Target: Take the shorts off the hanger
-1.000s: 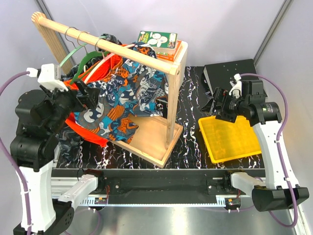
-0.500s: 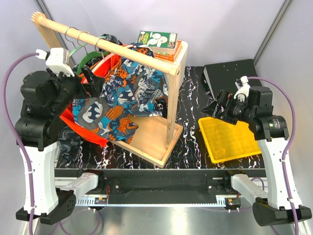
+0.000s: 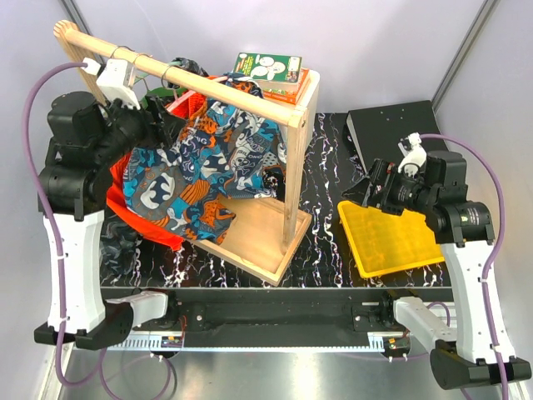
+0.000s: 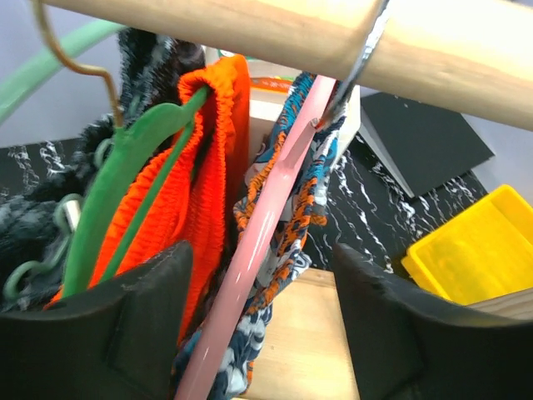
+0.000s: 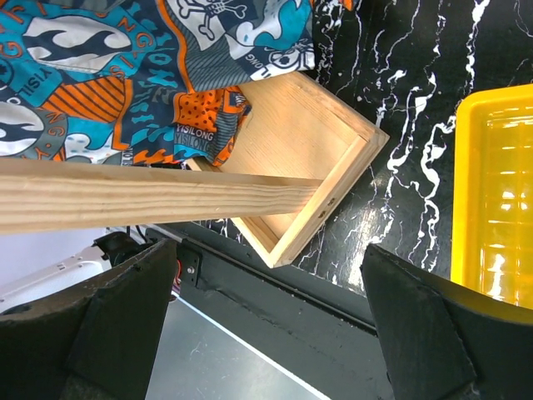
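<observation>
The blue, orange and white patterned shorts (image 3: 216, 158) hang on a pink hanger (image 4: 258, 250) from the wooden rod (image 3: 183, 79). Beside them the bright orange shorts (image 4: 208, 167) hang on a green hanger (image 4: 125, 175), and the dark patterned shorts (image 4: 146, 58) hang further left. My left gripper (image 3: 162, 125) is up just under the rod. In the left wrist view, the left gripper (image 4: 262, 283) is open, with the pink hanger and patterned waistband between its jaws and a gap on the right. My right gripper (image 3: 366, 187) is open and empty beside the rack; in the right wrist view the right gripper (image 5: 266, 275) holds nothing.
The wooden rack has a flat base (image 3: 258, 237) and an upright post (image 3: 296, 179), with books (image 3: 271, 71) stacked on top. A yellow tray (image 3: 391, 237) lies at the right. A black pad (image 3: 391, 125) sits behind it.
My left arm has risen and moved toward the rod, bringing its gripper around the pink hanger's neck, and its jaws have narrowed somewhat. The right arm has drifted slightly right.
</observation>
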Motion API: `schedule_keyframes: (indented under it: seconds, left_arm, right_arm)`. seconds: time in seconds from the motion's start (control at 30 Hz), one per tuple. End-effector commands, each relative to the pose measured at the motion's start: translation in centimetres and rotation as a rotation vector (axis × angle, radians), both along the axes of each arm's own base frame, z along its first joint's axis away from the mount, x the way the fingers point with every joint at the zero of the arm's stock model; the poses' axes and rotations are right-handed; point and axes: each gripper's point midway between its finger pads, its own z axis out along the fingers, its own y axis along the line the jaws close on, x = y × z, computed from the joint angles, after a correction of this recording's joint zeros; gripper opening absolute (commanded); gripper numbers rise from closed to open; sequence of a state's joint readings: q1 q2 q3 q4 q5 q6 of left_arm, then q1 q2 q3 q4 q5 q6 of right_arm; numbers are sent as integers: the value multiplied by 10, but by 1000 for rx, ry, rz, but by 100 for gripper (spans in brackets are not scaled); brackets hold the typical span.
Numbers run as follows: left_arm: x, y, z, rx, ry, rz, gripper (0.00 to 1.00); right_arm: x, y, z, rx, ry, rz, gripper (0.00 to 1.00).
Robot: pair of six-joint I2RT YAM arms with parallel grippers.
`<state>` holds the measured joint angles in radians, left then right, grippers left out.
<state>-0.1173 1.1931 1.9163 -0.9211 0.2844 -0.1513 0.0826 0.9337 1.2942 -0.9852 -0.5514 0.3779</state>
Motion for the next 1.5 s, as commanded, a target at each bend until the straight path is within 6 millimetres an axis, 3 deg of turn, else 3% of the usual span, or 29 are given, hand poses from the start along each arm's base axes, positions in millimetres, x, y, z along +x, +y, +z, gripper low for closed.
schedule_keyframes:
  seconds: [0.0,0.2,0.3,0.43,0.57,0.7,0.83,1.07,1.17,1.33,1.37,1.43,1.47]
  left_arm:
    - [-7,-16,21,-22,-75,-107,62]
    - [-15,-19,22,-23,-102,-134,38]
    - [-21,-23,28,-28,-137,-163,31]
    - [-28,-29,34,-45,-151,-204,8]
    - [-33,-33,41,-75,-164,-221,0]
    - [-33,-34,48,-113,-159,-213,0]
    - [-41,-31,71,-165,-215,-194,0]
    - [-78,-26,116,-253,-323,-182,0]
    - [-95,-15,129,-271,-378,-123,0]
    - [-114,4,132,-289,-434,-20,0]
    - [-125,6,132,-292,-455,-17,0]
    - [-120,4,119,-294,-437,-21,0]
    - [-131,2,117,-297,-450,-39,0]
  right_arm:
    - [-7,4,11,15,-46,30,100]
    - [-11,6,12,34,-39,31,100]
    - [-12,5,14,34,-47,24,100]
    - [-14,6,16,38,-50,25,100]
    - [-15,4,18,35,-54,15,100]
    - [-16,3,19,35,-53,7,100]
    - [-16,3,20,34,-54,7,100]
    - [-16,3,21,29,-54,8,100]
    - [-15,3,21,29,-53,6,100]
    - [-14,3,19,25,-46,8,100]
    - [-13,2,18,24,-45,5,100]
    - [-12,3,16,25,-38,6,100]
    - [-11,3,16,24,-39,7,100]
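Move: The pink hanger's near arm lies between the left hand's open fingers, about 2 cm right and 1 cm back, level. The rail it hooks over is roughly 8 cm ahead, 2 right and 6 up; the shorts hang some 5 cm ahead, 5 right and 12 below; the green hanger is about 5 ahead and 5 left, level. From the right hand the pink hanger lies some 35 cm left, 6 ahead and 15 up. Left fingers shut on the pink hanger's near arm, then draw back about 8 cm and up 6. ##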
